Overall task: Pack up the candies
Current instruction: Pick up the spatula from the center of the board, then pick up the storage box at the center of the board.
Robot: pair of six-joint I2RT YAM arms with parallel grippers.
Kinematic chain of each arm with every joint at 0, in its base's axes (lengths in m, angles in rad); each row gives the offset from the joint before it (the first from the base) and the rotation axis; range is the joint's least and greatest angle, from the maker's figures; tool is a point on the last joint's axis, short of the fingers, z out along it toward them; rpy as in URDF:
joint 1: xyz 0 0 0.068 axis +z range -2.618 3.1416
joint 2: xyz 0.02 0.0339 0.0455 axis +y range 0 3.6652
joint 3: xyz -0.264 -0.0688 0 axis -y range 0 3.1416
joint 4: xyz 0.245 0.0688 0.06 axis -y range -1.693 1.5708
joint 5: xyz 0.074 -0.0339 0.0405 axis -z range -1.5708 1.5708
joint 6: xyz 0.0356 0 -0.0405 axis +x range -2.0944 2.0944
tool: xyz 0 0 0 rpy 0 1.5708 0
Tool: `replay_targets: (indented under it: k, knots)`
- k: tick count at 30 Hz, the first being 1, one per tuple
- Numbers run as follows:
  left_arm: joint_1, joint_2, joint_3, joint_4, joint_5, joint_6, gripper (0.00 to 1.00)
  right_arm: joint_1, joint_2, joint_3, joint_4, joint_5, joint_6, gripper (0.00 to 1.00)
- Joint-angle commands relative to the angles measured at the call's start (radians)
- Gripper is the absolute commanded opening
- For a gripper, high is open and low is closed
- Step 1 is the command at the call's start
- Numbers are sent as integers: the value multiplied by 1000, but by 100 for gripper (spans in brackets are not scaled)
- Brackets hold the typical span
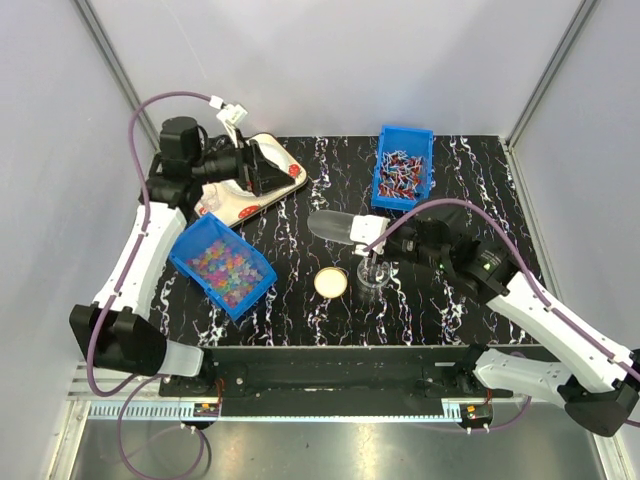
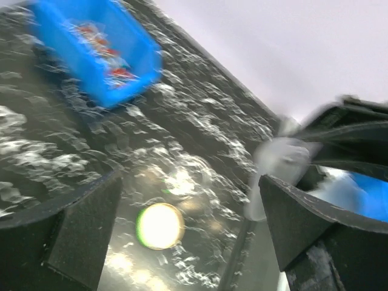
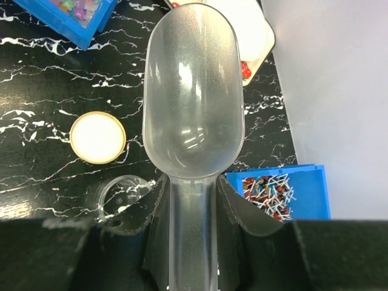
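Observation:
The candies (image 1: 220, 262) are tiny multicoloured sweets filling a tilted blue bin (image 1: 262, 272) at the left; a corner of that bin shows in the right wrist view (image 3: 73, 12). My right gripper (image 1: 388, 240) (image 3: 193, 212) is shut on the handle of a clear plastic scoop (image 1: 335, 226) (image 3: 193, 91), whose bowl is empty. An open clear jar (image 1: 372, 272) (image 3: 121, 197) stands just below the scoop, with its cream lid (image 1: 331, 282) (image 3: 97, 137) lying beside it. My left gripper (image 1: 263, 166) (image 2: 194, 224) is open and holds nothing, above the back left of the table.
A second blue bin (image 1: 403, 168) (image 3: 285, 194) (image 2: 97, 48) with red-and-white wrapped sweets stands at the back. A flat white and red object (image 1: 262, 190) (image 3: 251, 36) lies under the left gripper. The left wrist view is blurred; the lid (image 2: 159, 225) shows between its fingers.

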Motion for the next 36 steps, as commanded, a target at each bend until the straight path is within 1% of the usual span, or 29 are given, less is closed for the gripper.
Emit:
replay_targets:
  k: [1, 2, 3, 4, 5, 6, 8, 9, 12, 14, 15, 18, 23, 31, 36]
  knots:
    - [31, 14, 126, -214, -290, 250, 99, -19, -38, -23, 41, -67, 34, 0]
    - [34, 10, 133, -254, -328, 281, 99, -20, -38, -29, 37, -81, 38, 0]
    - [37, 7, 136, -269, -417, 316, 99, -24, -34, -31, 37, -90, 46, 0]
    - [40, 1, 136, -298, -453, 372, 99, -27, -25, -34, 31, -104, 48, 0]
    - [43, -7, 128, -309, -486, 397, 99, -27, -16, -32, 26, -107, 51, 0]
    - [48, -15, 120, -317, -561, 417, 99, -25, 12, -29, 20, -108, 55, 0]
    - [54, -36, 78, -325, -634, 468, 99, -27, 44, -22, 8, -116, 60, 0]
    - [56, -45, 61, -325, -707, 480, 99, -27, 75, -20, 8, -119, 68, 0]
    - [68, -70, -2, -325, -799, 511, 99, -27, 128, -20, 24, -141, 92, 0]
    - [79, -84, -47, -316, -835, 525, 99, -25, 146, -25, 55, -150, 104, 0]
    - [82, -85, -56, -316, -879, 529, 99, -25, 161, -28, 63, -150, 112, 0]
    - [114, -82, -84, -322, -953, 559, 99, -25, 178, -28, 81, -127, 117, 0]
    - [160, -79, -143, -335, -982, 643, 99, -25, 167, -49, 104, -108, 114, 0]
    - [255, -38, -194, -381, -967, 784, 99, -25, 164, -80, 126, -113, 114, 0]
    - [301, 10, -183, -431, -913, 859, 99, -22, 159, -92, 127, -110, 111, 0]
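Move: To the left hand, empty beside the handed-over spatula, the bin of star candies lies some 19 cm left and 7 cm back, about 32 cm below; the glass cup on the tray is roughly 24 cm left and 10 cm ahead, the white plate 13 cm left and 18 cm ahead. The right hand, holding the spatula, has that bin some 36 cm left and 2 cm ahead; the round lid lies about 10 cm left and 2 cm back, the glass jar almost straight below. Swinging away from the spatula, the open, empty left hand first goes forward and left, then left and down to over the star-candy bin, some 26 cm left and 17 cm down in all, its fingers turning from rightward to forward and down. The right hand keeps its grip on the spatula handle and sinks about 9 cm, drifting slightly left and tipping down some 15 degrees. ##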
